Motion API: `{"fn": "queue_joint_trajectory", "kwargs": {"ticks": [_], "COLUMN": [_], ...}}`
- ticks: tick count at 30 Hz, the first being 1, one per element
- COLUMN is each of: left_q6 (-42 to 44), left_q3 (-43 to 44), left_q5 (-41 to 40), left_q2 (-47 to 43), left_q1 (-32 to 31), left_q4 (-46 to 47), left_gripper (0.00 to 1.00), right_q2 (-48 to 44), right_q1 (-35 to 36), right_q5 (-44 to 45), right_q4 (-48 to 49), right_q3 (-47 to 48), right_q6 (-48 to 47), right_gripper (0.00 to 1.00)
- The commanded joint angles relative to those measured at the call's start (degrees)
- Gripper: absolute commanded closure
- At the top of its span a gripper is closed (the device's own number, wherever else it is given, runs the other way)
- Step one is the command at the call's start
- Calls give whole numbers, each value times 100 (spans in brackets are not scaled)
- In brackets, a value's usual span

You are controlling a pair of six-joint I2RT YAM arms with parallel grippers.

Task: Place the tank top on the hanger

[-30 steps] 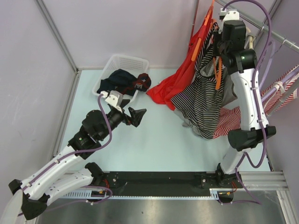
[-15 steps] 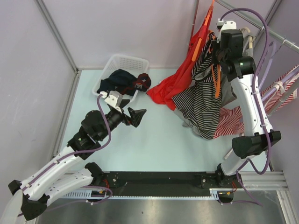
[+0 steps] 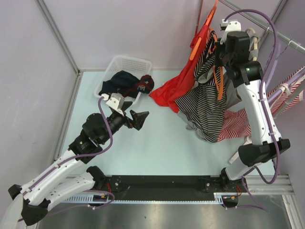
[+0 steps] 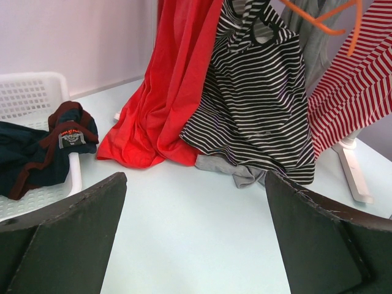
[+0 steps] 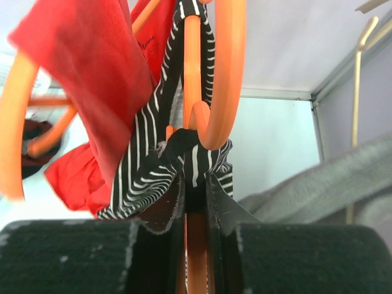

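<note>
The tank top (image 3: 205,102), black-and-white striped, hangs at the right rear with its hem bunched on the table. It also shows in the left wrist view (image 4: 257,116). One strap (image 5: 147,165) is looped over the orange hanger (image 3: 220,78) (image 5: 220,73). My right gripper (image 3: 220,57) (image 5: 196,184) is held high, shut on the hanger's orange bar with the strap's dark edging right above the jaws. My left gripper (image 3: 140,117) (image 4: 196,233) hovers over the table to the left, open and empty, facing the garments.
A white basket (image 3: 125,64) with dark clothes stands at the back left. A red garment (image 3: 174,86) on another orange hanger hangs beside the tank top. A red-and-white striped garment (image 3: 233,124) and a grey one lie behind it, under the metal rail (image 3: 286,40).
The right arm's elbow has swung down toward the near edge, and the hanger with the tank top has shifted slightly left. The left arm has not moved.
</note>
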Motion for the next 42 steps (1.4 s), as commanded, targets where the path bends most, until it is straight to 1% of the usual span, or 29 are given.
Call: {"fn": "queue_joint_trajectory", "kwargs": {"ticks": [1,4,7,14,17,18,20,21,22,25,33,42], "left_q6": [-142,-230,-213,-63,-142,-160,-212,-230,-256,-309,-318,-318], "left_q3": [-22,-30,5,14,22,31,31,31,23,14,5,-13], "left_q5": [128,251,278,67,234,278,348,357,357,506,542,533], "left_q2": [21,4,-49,-409,-374,-365,-357,-356,-365,-365,-356,-348], "left_q1": [51,42,51,51,59,59,59,59,59,59,59,59], "left_q4": [218,218,201,165,157,157,166,166,166,201,210,227], "left_gripper": [1,1,1,1,0,0,1,1,1,1,1,0], "right_q2": [-679,-750,-811,-759,-408,-268,127,259,539,822,1069,1025], "right_q1": [-193,-377,-422,-413,-404,-404,-404,-396,-404,-387,-352,-404], "right_q5": [-478,-689,-690,-742,-576,-532,-374,-339,-269,-163,241,339], "right_q4": [571,527,536,650,502,466,335,264,202,184,597,843], "right_q3": [-86,-130,-104,396,967,1308,1635,2045,2206,2532,2542,2620], "right_q6": [-141,-246,-334,-229,-132,-132,-132,-115,-97,-9,202,211], "right_gripper": [100,100,100,100,100,100,100,100,100,100,100,100]}}
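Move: The right hand, pinching the orange hanger through the striped tank top, has the rail's nearest hooking stretch some 9 cm ahead, 3 cm right and about 18 cm above. The hanging red garment lies about 15 cm to this hand's left, 8 cm ahead and 10 cm lower; the grey garment is about 12 cm to its right, 4 cm ahead and 8 cm lower. From the open left hand, that rail stretch is about 30 cm ahead, 42 cm right and 27 cm up. Still pinching the tank top and hanger together, the right hand first backs off about 3 cm while rising, climbs to some 10 cm above where it began, then pushes forward about 8 cm and sinks a few centimetres to bring the hook up to the rail. The fingers tip upward by roughly 15 degrees and stay shut. The empty left hand, open, eases back and up about 2 cm. ##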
